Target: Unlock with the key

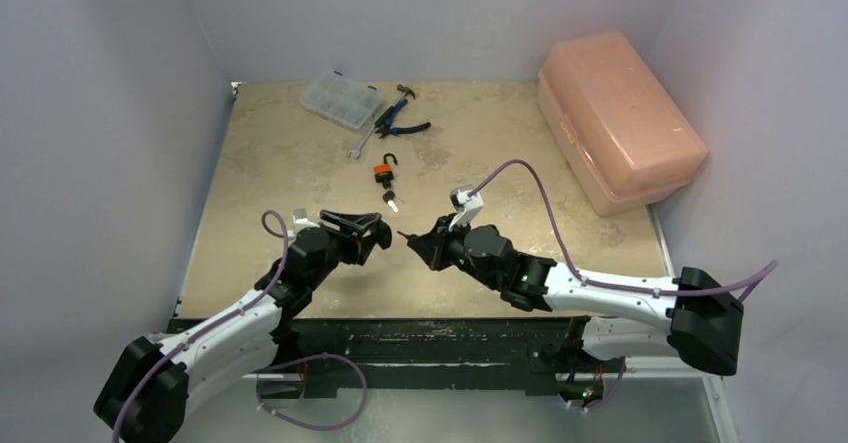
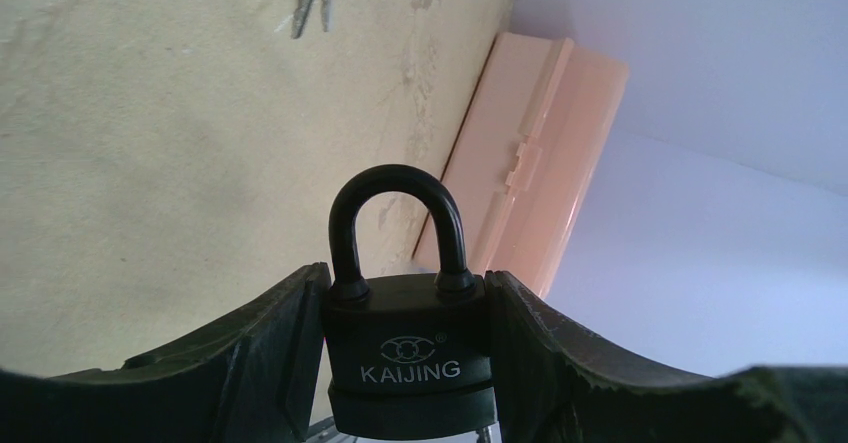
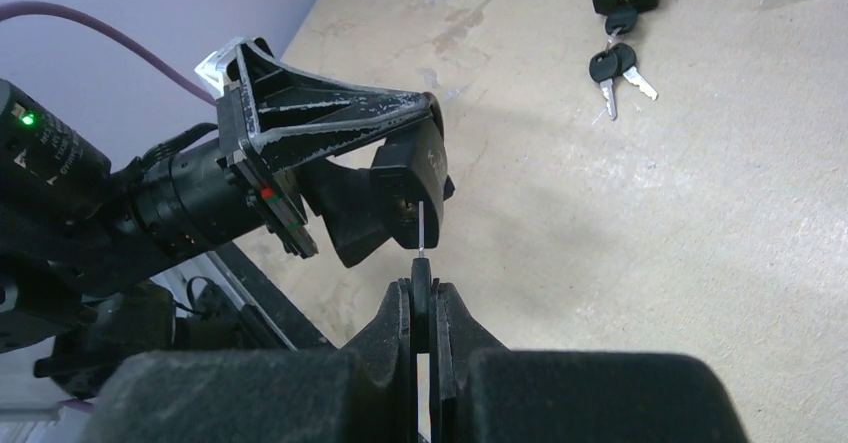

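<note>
My left gripper (image 2: 405,298) is shut on a black padlock (image 2: 405,358) marked KAIJING, pressing on both sides of its body, with the shackle closed and pointing away from the wrist. In the top view this gripper (image 1: 374,231) hovers above the table's near middle. My right gripper (image 3: 422,298) is shut on the black head of a key (image 3: 422,281). The key's thin blade points at the padlock's (image 3: 412,178) bottom face and its tip is still just short of that face. From above, the right gripper (image 1: 416,243) faces the left one, almost touching.
An orange padlock (image 1: 383,172) with a pair of keys (image 1: 392,200) lies on the table (image 1: 300,183) behind the grippers. Further back are pliers (image 1: 402,123), a wrench (image 1: 362,144) and a clear organiser box (image 1: 341,100). A large pink case (image 1: 620,118) fills the right rear.
</note>
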Controlling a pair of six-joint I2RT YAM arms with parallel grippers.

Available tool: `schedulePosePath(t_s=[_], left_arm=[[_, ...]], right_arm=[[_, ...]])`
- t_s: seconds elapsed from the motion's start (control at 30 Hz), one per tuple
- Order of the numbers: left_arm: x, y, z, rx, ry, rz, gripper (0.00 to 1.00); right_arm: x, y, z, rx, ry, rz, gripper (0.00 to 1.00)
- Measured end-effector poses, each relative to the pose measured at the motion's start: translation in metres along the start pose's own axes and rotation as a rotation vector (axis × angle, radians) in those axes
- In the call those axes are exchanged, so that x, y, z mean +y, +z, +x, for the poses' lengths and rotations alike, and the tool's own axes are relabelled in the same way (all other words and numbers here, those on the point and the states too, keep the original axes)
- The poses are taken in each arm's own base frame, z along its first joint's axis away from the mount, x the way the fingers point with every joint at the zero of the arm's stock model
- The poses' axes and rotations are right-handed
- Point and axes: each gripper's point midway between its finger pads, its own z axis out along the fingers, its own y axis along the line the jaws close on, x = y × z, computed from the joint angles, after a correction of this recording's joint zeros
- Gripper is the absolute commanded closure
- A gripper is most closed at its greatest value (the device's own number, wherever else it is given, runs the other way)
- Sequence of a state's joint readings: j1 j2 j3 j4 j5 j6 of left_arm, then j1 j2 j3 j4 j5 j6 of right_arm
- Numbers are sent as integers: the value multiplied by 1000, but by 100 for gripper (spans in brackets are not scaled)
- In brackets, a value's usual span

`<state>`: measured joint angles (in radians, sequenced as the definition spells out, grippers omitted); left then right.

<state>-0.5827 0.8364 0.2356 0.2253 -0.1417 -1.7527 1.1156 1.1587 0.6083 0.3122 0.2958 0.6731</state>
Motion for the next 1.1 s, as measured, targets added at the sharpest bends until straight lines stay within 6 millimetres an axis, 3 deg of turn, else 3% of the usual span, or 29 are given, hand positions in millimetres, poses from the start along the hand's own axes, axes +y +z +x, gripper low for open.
schedulePosePath(t_s=[0.2, 0.3, 0.77, 1.1], left_arm=[[39, -1, -6, -10, -22, -57, 100], [48, -1, -7, -14, -29, -78, 100], [48, 2, -11, -35, -41, -75, 100], [50, 3, -13, -46, -47, -83, 100]], right_arm=[[-4, 7, 12, 25, -10, 14, 100], [-5, 11, 18, 36, -14, 19, 100], [-8, 29, 55, 117, -27, 29, 100], [-3, 31, 57, 118, -19, 11, 100]])
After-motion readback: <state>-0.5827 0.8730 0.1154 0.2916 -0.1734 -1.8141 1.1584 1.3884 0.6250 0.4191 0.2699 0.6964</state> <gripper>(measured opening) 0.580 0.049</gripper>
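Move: The black padlock, keyhole turned towards the key, sits about 6 cm left of the right hand, 4 cm ahead and 3 cm below; that hand holds the key pointing at the lock. From the left hand, which grips the padlock, the key is some 5 cm right, 3 cm back and 2 cm higher. On the table, 17 cm below the right hand, the loose keys lie about 21 cm ahead and 5 cm left, the orange padlock about 28 cm ahead and 7 cm left. The left hand, keeping its grip on the black padlock, drops quickly by about 5 cm and draws back about 1 cm, its fingers tipping down some 5 degrees, then almost holds still as a target. The right hand follows with the key, sinking 5 to 6 cm while working about 3.5 cm left towards the keyhole, tipping slightly down and counter-clockwise; it levels off with a slight rise at the end, the key tip right in front of the keyhole and its grip kept. ##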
